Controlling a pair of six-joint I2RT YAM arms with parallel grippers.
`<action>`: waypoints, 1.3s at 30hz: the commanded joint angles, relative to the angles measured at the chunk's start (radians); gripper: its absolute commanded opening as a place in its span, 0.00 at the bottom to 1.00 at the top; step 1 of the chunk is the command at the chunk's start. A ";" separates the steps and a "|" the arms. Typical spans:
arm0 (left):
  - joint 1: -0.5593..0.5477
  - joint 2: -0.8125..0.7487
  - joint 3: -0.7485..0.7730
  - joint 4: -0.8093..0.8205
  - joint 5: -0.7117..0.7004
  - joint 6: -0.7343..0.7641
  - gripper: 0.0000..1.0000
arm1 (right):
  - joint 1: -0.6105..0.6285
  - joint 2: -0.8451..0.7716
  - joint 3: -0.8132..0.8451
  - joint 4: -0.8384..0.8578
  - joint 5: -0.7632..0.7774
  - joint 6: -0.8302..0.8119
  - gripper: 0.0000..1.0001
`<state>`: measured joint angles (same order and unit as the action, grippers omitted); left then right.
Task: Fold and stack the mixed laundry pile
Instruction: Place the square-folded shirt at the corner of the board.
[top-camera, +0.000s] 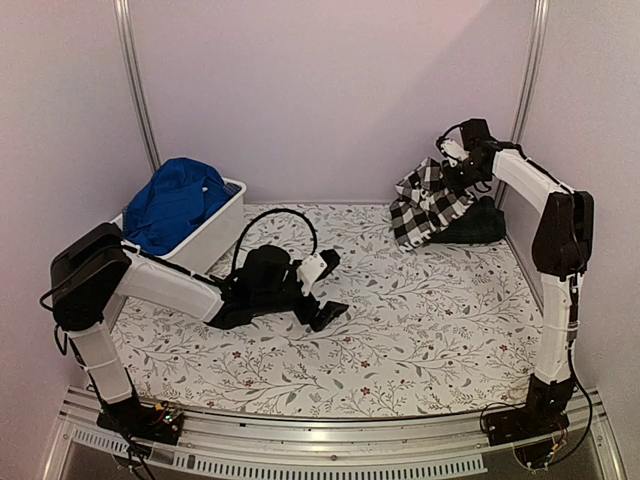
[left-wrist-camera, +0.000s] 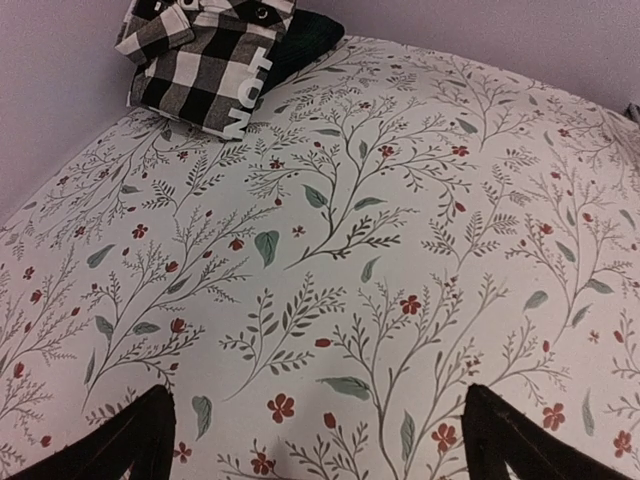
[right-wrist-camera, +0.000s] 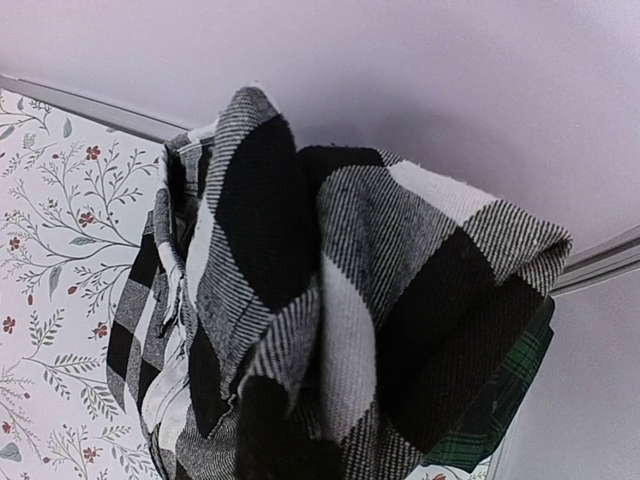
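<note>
The black-and-white checked shirt (top-camera: 425, 205) hangs bunched at the far right corner, lifted by my right gripper (top-camera: 458, 172), which is shut on its upper edge. Below and behind it lies the dark green tartan garment (top-camera: 482, 225). In the right wrist view the checked shirt (right-wrist-camera: 340, 300) fills the middle of the frame and hides the fingers; a strip of the tartan garment (right-wrist-camera: 512, 385) shows at lower right. A bright blue garment (top-camera: 175, 205) is heaped in the white tub (top-camera: 222, 232). My left gripper (top-camera: 333, 290) sits low over the mid-table, open, nothing between its fingertips (left-wrist-camera: 135, 440).
The floral tablecloth (top-camera: 420, 320) covers the table. Walls close in behind and on both sides, with metal posts (top-camera: 135, 80) at the back corners. From the left wrist view the checked shirt (left-wrist-camera: 200, 60) and the tartan garment (left-wrist-camera: 305, 40) lie far ahead.
</note>
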<state>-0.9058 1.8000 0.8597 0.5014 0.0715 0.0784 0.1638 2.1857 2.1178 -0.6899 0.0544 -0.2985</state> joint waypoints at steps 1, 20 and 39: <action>0.012 0.016 0.030 -0.009 0.010 0.006 1.00 | -0.079 -0.059 0.018 0.091 -0.039 -0.007 0.00; 0.014 0.069 0.132 -0.130 -0.013 0.005 1.00 | -0.254 0.182 0.007 0.274 -0.060 -0.067 0.00; 0.092 0.025 0.185 -0.181 -0.032 -0.129 1.00 | -0.293 0.137 0.014 0.332 0.250 0.032 0.99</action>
<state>-0.8658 1.8683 1.0260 0.3481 0.0509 0.0139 -0.1093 2.4401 2.1174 -0.3824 0.2161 -0.3138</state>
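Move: Out at the far right, the folded green shirt that is the checkered shirt's destination lies about 4 cm ahead of the right hand, 7 cm to its right and 17 cm below. The checkered shirt is already pinched and hangs about 6 cm to the hand's left and 8 cm below, level with it fore and aft. The board's back-right corner is some 14 cm ahead and 23 cm right. From the left hand, the green shirt is about 33 cm ahead and 38 cm right. Carrying the checkered shirt still pinched, the right hand sweeps right and slightly forward over the green shirt, then sinks about 10 cm. It opens wide to let go and keeps easing right to the stack's right edge, about 20 cm right in all, while turning some 20 degrees clockwise. The empty left hand, open, drifts a few centimetres forward. ##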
